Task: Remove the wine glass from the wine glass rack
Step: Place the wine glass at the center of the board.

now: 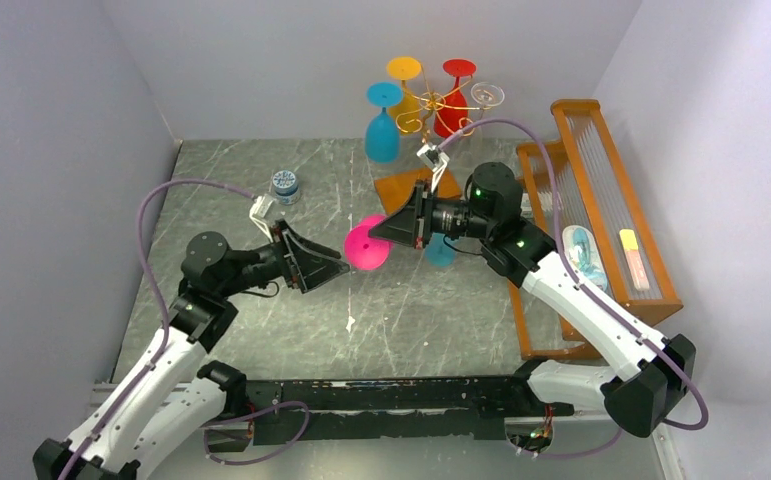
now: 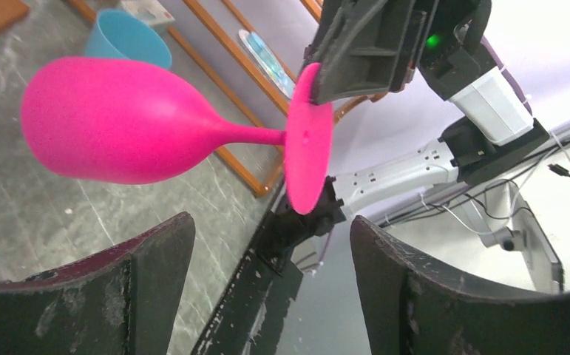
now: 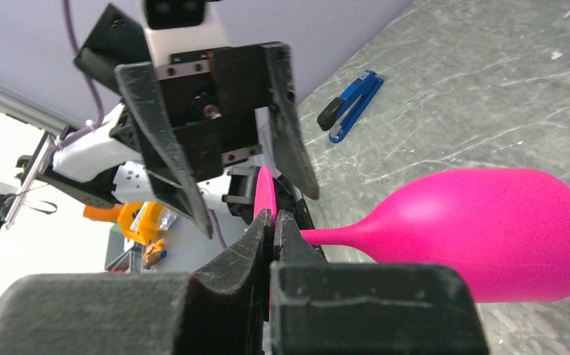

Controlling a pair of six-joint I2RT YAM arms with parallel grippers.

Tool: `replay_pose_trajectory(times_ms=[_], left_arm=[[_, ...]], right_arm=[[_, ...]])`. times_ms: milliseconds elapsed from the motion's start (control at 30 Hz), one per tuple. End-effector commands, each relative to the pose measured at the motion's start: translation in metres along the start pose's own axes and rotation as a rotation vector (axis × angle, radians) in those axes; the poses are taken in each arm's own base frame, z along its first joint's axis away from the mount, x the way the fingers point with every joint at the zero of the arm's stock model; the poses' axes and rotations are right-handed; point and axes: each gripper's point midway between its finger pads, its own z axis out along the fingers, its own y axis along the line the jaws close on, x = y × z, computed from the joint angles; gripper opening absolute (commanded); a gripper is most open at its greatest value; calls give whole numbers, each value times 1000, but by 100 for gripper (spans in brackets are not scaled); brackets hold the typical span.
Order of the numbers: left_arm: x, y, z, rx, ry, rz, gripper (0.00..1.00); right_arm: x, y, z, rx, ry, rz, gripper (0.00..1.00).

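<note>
The gold wire wine glass rack point(image 1: 429, 105) stands at the back on its brown wooden base point(image 1: 401, 187). Blue, yellow, red and clear glasses hang on it. A pink wine glass point(image 1: 366, 245) is off the rack, held upside down above the table. My right gripper point(image 1: 395, 232) is shut on the rim of its round foot point(image 3: 265, 194); the bowl point(image 3: 503, 229) hangs down below. In the left wrist view the glass point(image 2: 119, 122) hangs from those fingers point(image 2: 355, 52). My left gripper point(image 1: 339, 268) is open and empty, facing the foot a short way off point(image 2: 270, 229).
An orange wooden frame point(image 1: 601, 200) with clear rods stands along the right side. A light blue glass point(image 1: 441, 252) sits on the table under my right wrist. A small jar point(image 1: 284, 183) is at the back left. A blue stapler point(image 3: 352, 103) lies on the table.
</note>
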Motion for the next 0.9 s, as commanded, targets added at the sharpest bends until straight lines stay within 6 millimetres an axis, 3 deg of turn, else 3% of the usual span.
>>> replay_pose_trajectory(times_ms=[0, 133, 233, 333, 467, 867], left_arm=[[7, -17, 2, 128, 53, -14, 80], [5, -20, 7, 170, 33, -54, 66], [4, -15, 9, 163, 11, -68, 61], [7, -19, 12, 198, 34, -84, 51], [13, -9, 17, 141, 86, -60, 45], [20, -14, 21, 182, 109, -59, 26]], right_arm=[[4, 15, 1, -82, -1, -39, 0], [7, 21, 4, -138, -10, -27, 0], [8, 21, 5, -140, -10, -22, 0], [13, 13, 5, -108, -9, -25, 0], [15, 12, 5, -114, -3, -22, 0], [20, 14, 10, -149, 17, -12, 0]])
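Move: The pink glass hangs base-up from the right fingers, its base disc's middle roughly 1 cm back and 1 cm left of that hand, at its height; the left fingertips are some 4 cm left, 3 cm back and 3 cm below it. From the left hand, the disc's middle lies about 4 cm right, 3 cm ahead and 2 cm up. The standing blue glass is about 18 cm right, 17 cm ahead and 22 cm below it; the rack's board some 13 cm right, 31 cm ahead and 30 cm down. Bring the left gripper about 2.5 cm to the right and a little over 1 cm down, turning it some 10 degrees clockwise, so its fingers straddle the near rim of the pink base, and close them from wide open to about a third. Keep the right fingers pinched on the disc and ease it about 1.5 cm back and as much down, with a slight shift left towards the left gripper. ##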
